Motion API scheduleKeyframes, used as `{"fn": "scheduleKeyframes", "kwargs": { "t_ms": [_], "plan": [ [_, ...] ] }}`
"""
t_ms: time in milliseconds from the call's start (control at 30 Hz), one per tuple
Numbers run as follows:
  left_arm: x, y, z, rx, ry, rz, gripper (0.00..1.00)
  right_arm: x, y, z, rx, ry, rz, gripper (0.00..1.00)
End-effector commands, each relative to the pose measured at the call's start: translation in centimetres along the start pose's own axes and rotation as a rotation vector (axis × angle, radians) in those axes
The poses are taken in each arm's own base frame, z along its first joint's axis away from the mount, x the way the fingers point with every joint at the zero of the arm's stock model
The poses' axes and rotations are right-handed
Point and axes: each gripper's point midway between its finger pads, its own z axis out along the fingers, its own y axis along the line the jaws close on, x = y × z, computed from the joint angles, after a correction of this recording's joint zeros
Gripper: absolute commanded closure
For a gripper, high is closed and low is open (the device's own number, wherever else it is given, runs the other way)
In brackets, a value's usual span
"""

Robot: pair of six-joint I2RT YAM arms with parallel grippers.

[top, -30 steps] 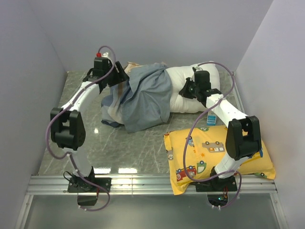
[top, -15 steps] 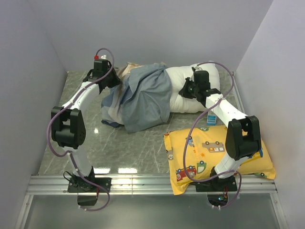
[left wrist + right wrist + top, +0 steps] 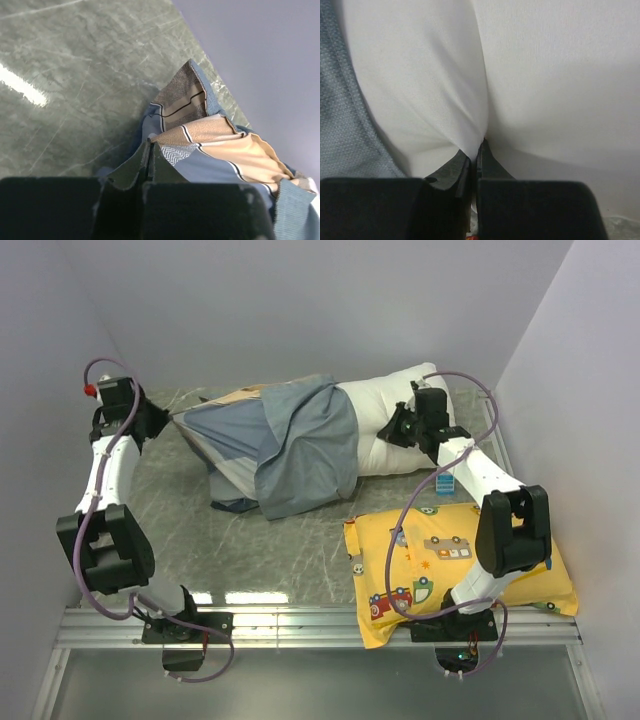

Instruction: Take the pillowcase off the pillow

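The blue-grey pillowcase [image 3: 290,445] lies stretched leftward across the back of the table, still over the left part of the white pillow [image 3: 385,420]. My left gripper [image 3: 165,418] is shut on a striped corner of the pillowcase [image 3: 215,150]; in the left wrist view the cloth runs out from between the closed tips [image 3: 148,145]. Over the pillow's bare middle, my right gripper [image 3: 392,432] is shut on a pinch of the white pillow [image 3: 545,75], with its tips [image 3: 479,146] buried in the fold. The pillowcase's edge [image 3: 342,125] shows at the left of the right wrist view.
A yellow pillow with cartoon cars [image 3: 450,555] lies at the front right, under the right arm. A small blue box [image 3: 444,487] stands between it and the white pillow. Grey walls close in on the left, back and right. A metal rail [image 3: 320,625] runs along the near edge.
My left gripper closed on the pillowcase and swung far left, drawing the cloth out to the left along the table. The right gripper kept its hold on the pillow.
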Motion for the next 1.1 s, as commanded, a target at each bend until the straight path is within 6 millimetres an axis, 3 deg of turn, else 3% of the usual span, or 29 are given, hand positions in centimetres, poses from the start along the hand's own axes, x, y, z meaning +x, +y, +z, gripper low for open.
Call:
{"fn": "scheduleKeyframes", "kwargs": {
  "t_ms": [0,100,133,200,233,333,367,400,467,500,533,600,633,700,733,767,800,833,900,933,967,1033,1067],
  "plan": [
    [-7.8,2.4,-1.6,-0.058,-0.254,-0.078,1.0,-1.7,-5.4,-1.9,0.192,-0.072,0.054,1.0],
    [-7.1,1.3,-1.0,0.009,-0.207,-0.069,1.0,-1.8,-5.1,-2.0,0.176,-0.076,0.052,1.0],
    [-6.9,0.0,-0.7,0.081,-0.192,-0.052,1.0,-1.8,-4.5,-2.0,0.143,-0.07,0.049,1.0],
    [-3.8,-2.9,-0.1,0.21,-0.071,-0.001,0.98,-1.6,-3.7,-1.9,0.106,-0.065,0.046,1.0],
    [-3.3,-4.4,-0.2,0.242,-0.056,0.03,0.94,-1.3,-3.3,-1.8,0.093,-0.053,0.04,1.0],
    [0.8,-7.0,-0.4,0.238,0.007,0.145,0.64,-1.2,-2.6,-1.6,0.089,-0.052,0.027,1.0],
    [1.9,-7.4,-0.7,0.242,0.015,0.163,0.46,-1.0,-2.6,-1.6,0.087,-0.049,0.025,1.0],
    [3.0,-9.1,-2.2,0.285,0.007,0.196,0.4,-0.9,-2.4,-1.6,0.082,-0.051,0.024,1.0],
    [5.4,-7.7,-2.5,0.241,0.021,0.206,0.3,-0.8,-2.2,-1.6,0.076,-0.049,0.018,1.0],
    [6.0,-8.6,-4.1,0.277,0.008,0.207,0.28,-0.8,-2.0,-1.6,0.074,-0.051,0.012,1.0],
    [7.6,-7.2,-4.1,0.253,0.03,0.207,0.27,-0.6,-1.7,-1.5,0.07,-0.048,0.007,1.0],
    [9.5,-8.4,-6.7,0.316,0.033,0.205,0.26,-0.7,-1.5,-1.5,0.077,-0.054,-0.005,1.0],
    [11.5,-6.9,-6.8,0.292,0.058,0.213,0.26,-0.6,-1.1,-1.5,0.075,-0.055,-0.014,1.0],
    [14.1,-7.4,-9.2,0.337,0.085,0.239,0.25,-0.6,-1.0,-1.4,0.081,-0.054,-0.02,1.0],
    [15.6,-5.4,-9.1,0.28,0.094,0.253,0.25,-0.4,-0.8,-1.4,0.077,-0.051,-0.023,1.0],
    [16.0,-5.3,-10.2,0.294,0.084,0.253,0.24,-0.4,-0.8,-1.4,0.078,-0.052,-0.023,1.0],
    [17.6,-5.5,-11.1,0.317,0.109,0.25,0.24,-0.4,-0.7,-1.4,0.076,-0.054,-0.023,1.0],
    [19.4,-3.9,-11.0,0.301,0.138,0.25,0.23,-0.3,-0.6,-1.4,0.073,-0.054,-0.025,1.0],
    [21.1,-4.2,-12.6,0.359,0.15,0.216,0.2,-0.2,-0.3,-1.5,0.067,-0.054,-0.026,1.0],
    [22.6,-2.8,-12.4,0.348,0.168,0.217,0.13,-0.3,-0.2,-1.5,0.069,-0.058,-0.03,1.0],
    [23.2,-3.5,-12.9,0.382,0.161,0.212,0.12,-0.2,0.0,-1.4,0.069,-0.058,-0.035,1.0],
    [24.8,-2.9,-12.7,0.382,0.177,0.235,0.12,-0.1,0.0,-1.4,0.072,-0.054,-0.038,1.0],
    [25.8,-3.7,-12.8,0.414,0.184,0.258,0.02,0.0,0.2,-1.3,0.072,-0.05,-0.043,1.0]
  ]
}}
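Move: The pillowcase's near edge lies about 20 cm to the left hand's right, 20 cm back and 18 cm below; that hand still has the far-left corner pinched and drawn taut. The grey-blue fold stands some 31 cm to its right, 9 cm back, and the bared white pillow about 56 cm right, 3 cm back, both lower. From the right hand, pinching the pillow (middle 3 cm ahead, 4 cm right), that edge is about 32 cm left, 16 cm back. The pillowcase's stretched corner is let go as the left fingers open wide. The left hand then swings right and sweeps back along the pillowcase's left part towards its near edge, some 22 cm right and 16 cm back, turning about 30 degrees clockwise and dipping some 7 cm at the end. The right hand stays put, keeping its pinch on the pillow. ##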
